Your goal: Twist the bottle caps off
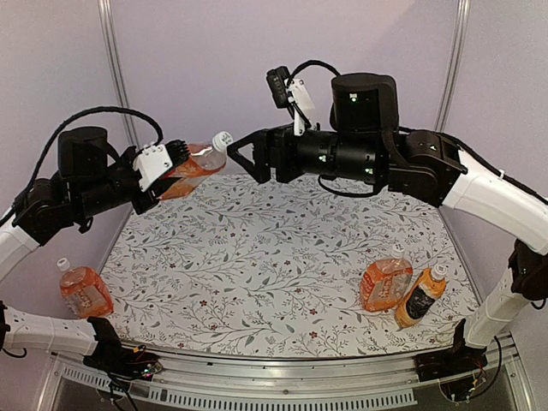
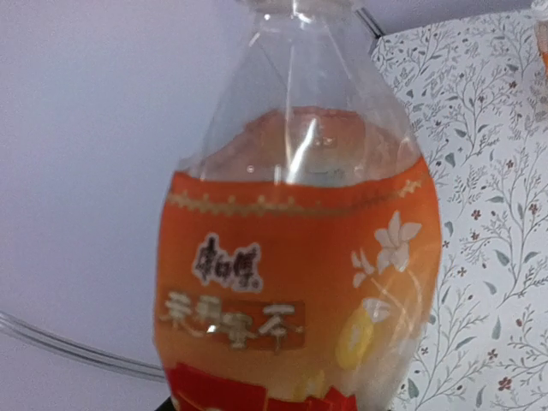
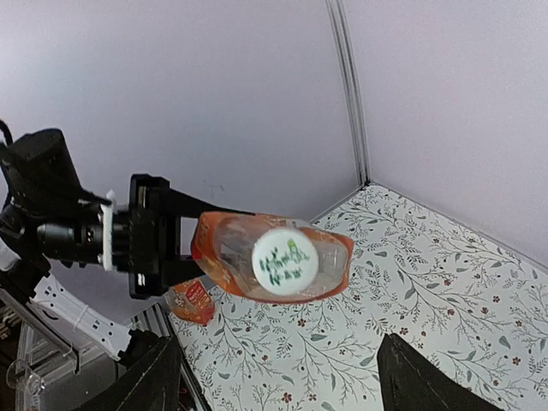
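My left gripper (image 1: 175,167) is shut on the body of an orange-labelled bottle (image 1: 193,167) held in the air at the back left. Its white bottle cap (image 1: 223,139) points right and slightly up. That bottle (image 2: 300,282) fills the left wrist view and hides the fingers. My right gripper (image 1: 233,156) stands open just right of the cap, not touching it. In the right wrist view the cap (image 3: 285,259), printed in green, faces the camera between and beyond my two dark fingertips (image 3: 154,377). The cap sits on the bottle's neck.
Three more capped bottles lie on the floral mat (image 1: 274,257). One orange bottle (image 1: 84,289) is at the left edge, another (image 1: 385,282) at the right, and a dark-labelled one (image 1: 419,300) lies beside it. Grey walls and frame posts (image 1: 116,77) close the back.
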### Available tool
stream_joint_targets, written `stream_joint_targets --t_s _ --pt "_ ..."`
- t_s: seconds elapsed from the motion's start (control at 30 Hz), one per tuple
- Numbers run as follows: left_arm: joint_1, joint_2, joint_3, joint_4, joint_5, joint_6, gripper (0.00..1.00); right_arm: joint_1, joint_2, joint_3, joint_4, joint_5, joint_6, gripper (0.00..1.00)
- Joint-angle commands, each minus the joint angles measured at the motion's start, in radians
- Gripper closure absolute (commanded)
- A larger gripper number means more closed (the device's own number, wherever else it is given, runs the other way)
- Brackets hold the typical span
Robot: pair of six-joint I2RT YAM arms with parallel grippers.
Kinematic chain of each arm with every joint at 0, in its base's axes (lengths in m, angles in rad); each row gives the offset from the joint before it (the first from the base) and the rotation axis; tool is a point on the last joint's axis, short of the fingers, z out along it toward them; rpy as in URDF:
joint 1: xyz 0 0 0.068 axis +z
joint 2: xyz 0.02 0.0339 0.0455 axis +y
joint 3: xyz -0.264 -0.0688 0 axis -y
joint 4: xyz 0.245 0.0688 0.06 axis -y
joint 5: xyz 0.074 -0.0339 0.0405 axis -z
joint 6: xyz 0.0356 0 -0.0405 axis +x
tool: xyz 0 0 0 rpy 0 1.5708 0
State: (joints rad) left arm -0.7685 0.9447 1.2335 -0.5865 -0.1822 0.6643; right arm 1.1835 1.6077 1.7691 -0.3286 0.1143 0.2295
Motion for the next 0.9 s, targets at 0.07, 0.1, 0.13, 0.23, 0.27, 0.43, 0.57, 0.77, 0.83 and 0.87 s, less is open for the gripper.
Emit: stream_joint_targets --t_s 0.07,0.1,0.13,0.23,0.27,0.43,0.57,0.77,0.83,0.87 --pt "-0.125 -0.023 -0.141 0.248 -0.359 0.404 0.86 -0.013 0.069 0.151 -0.193 0.069 0.165 0.24" --pt "-0.136 -0.024 -0.149 0.257 -0.364 0.414 0.86 -0.022 0.079 0.163 -0.202 0.050 0.182 0.26" --pt "-0.142 -0.024 -0.151 0.261 -0.366 0.417 0.86 -0.030 0.091 0.173 -0.211 0.031 0.192 0.30" --pt "-0.151 -0.022 -0.158 0.261 -0.368 0.426 0.86 -0.050 0.109 0.187 -0.219 -0.014 0.222 0.35" --pt "-0.153 -0.021 -0.161 0.263 -0.371 0.430 0.86 -0.051 0.119 0.194 -0.221 -0.032 0.226 0.35" --pt "-0.156 -0.021 -0.168 0.270 -0.369 0.436 0.85 -0.053 0.160 0.236 -0.236 -0.086 0.242 0.42" --pt "-0.160 -0.027 -0.176 0.270 -0.365 0.444 0.85 -0.063 0.173 0.246 -0.226 -0.091 0.244 0.51" --pt "-0.162 -0.030 -0.184 0.271 -0.362 0.449 0.86 -0.069 0.189 0.263 -0.198 -0.102 0.242 0.53" --pt "-0.163 -0.030 -0.187 0.271 -0.362 0.447 0.85 -0.071 0.196 0.273 -0.199 -0.102 0.237 0.54" --pt "-0.163 -0.029 -0.187 0.271 -0.362 0.447 0.85 -0.070 0.198 0.276 -0.198 -0.132 0.235 0.57"
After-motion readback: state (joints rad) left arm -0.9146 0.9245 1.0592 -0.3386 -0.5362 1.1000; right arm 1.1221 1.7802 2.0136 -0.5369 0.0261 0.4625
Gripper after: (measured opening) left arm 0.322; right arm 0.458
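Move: The cap of the bottle I already hold in my left hand lies about 5 cm left, 3 cm forward and 4 cm above my open right fingers. From my left hand that cap is some 9 cm to the right, 4 cm back and 4 cm higher. The bottle body is about 14 cm left of my right hand, 7 cm forward and roughly level in height. I keep my left grip and roll that wrist nearly 30 degrees, swinging the cap end down towards my right hand. My right hand first lifts slightly, then sinks past its starting height, working forward and left about 3.5 cm overall towards the cap, fingers tipping down some 15 degrees and closing from wide to about half open around it. ##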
